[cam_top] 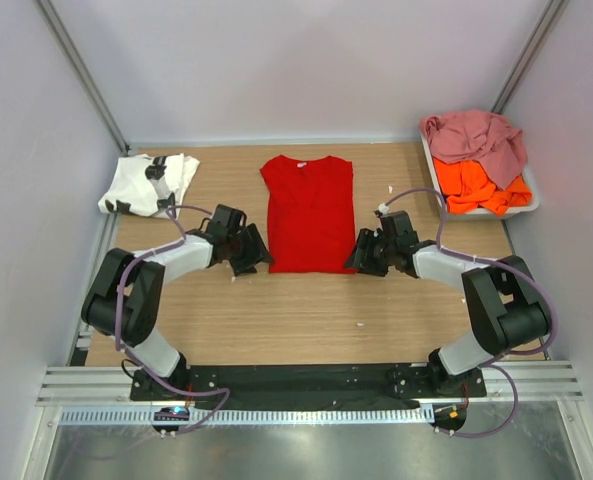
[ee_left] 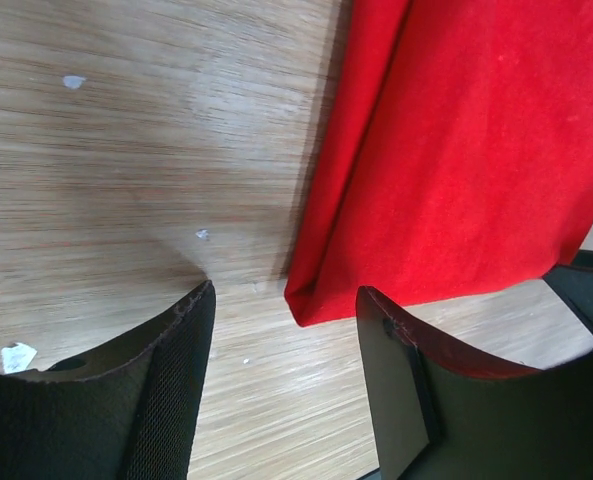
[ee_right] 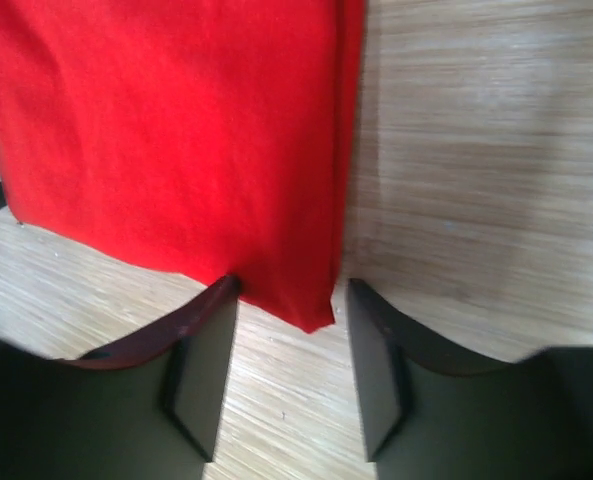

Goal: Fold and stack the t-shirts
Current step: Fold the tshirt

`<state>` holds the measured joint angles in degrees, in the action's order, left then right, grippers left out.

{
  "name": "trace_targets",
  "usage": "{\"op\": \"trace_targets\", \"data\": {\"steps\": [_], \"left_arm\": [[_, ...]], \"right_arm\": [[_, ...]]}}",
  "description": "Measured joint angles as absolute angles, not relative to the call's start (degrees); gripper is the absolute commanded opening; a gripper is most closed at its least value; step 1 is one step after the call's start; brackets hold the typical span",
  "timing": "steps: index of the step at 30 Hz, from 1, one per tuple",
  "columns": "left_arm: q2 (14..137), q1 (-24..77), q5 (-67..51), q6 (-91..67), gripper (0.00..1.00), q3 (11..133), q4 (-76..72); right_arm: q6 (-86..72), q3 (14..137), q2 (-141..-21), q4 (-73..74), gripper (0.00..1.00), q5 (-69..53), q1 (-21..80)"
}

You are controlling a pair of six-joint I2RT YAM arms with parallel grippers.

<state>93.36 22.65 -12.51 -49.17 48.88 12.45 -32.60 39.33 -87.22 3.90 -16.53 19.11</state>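
Observation:
The red t-shirt [cam_top: 309, 212] lies flat mid-table with its sleeves folded in. My left gripper [cam_top: 259, 262] is open at its near left corner, which shows between the fingers in the left wrist view [ee_left: 321, 300]. My right gripper [cam_top: 358, 262] is open at the near right corner; that corner [ee_right: 311, 310] lies between its fingers [ee_right: 201, 350]. A folded white t-shirt with black print [cam_top: 148, 183] lies at the far left. The orange t-shirt [cam_top: 483, 188] and dusty pink t-shirt [cam_top: 476, 135] are heaped in the tray.
The pale plastic tray [cam_top: 532, 196] stands at the far right against the wall. Small white specks [ee_left: 73, 82] lie on the wood. Walls close in on left, right and back.

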Motion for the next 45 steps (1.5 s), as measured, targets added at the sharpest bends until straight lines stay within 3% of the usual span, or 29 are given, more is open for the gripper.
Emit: {"op": "trace_targets", "data": {"steps": [5, 15, 22, 29, 41, 45], "left_arm": [[93.36, 24.14, -12.71, -49.5, 0.55, 47.83, 10.09], [95.83, 25.91, -14.15, -51.2, 0.0, 45.78, 4.01], [95.79, 26.04, -14.13, -51.07, 0.0, 45.36, 2.79], [87.48, 30.02, -11.94, -51.37, 0.0, 39.75, 5.52], [61.87, 46.78, -5.69, -59.27, 0.0, 30.63, 17.17], [55.72, 47.57, -2.7, -60.45, 0.0, 32.47, 23.88]], "right_arm": [[-32.99, 39.42, -89.52, 1.02, 0.33, -17.67, 19.11], [-32.91, 39.42, -90.89, -0.05, 0.19, -18.5, 19.07], [-32.42, 39.27, -90.96, 0.05, 0.01, -18.61, 19.07], [-31.53, 36.29, -85.27, 5.19, 0.01, -18.13, 19.18], [-34.7, 27.03, -51.42, 23.51, 0.01, -20.49, 21.5], [-35.77, 29.67, -46.85, 29.39, 0.01, -19.99, 21.78]]}}
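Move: The left hand hovers just over the table at the red t-shirt's near hem: its left corner is about 2 cm to the right, 1 cm back and 2 cm below. The hem's right corner sits between the right hand's open fingers, roughly 1 cm left and 1 cm below, some 18 cm right of the left corner. The collar lies about 26 cm ahead of both hands, 11 cm right of the left one; the white stack is 20 cm ahead and 24 cm left of the left hand. Both hands pinch the near hem corners, the left sliding some 3 cm right and sinking slightly as its fingers shut, the right closing almost in place. After a short hold they draw back together towards the bases, then rise as well, keeping hold of the hem: the left about 15 cm back, turning a little clockwise, the right about 12 cm. ##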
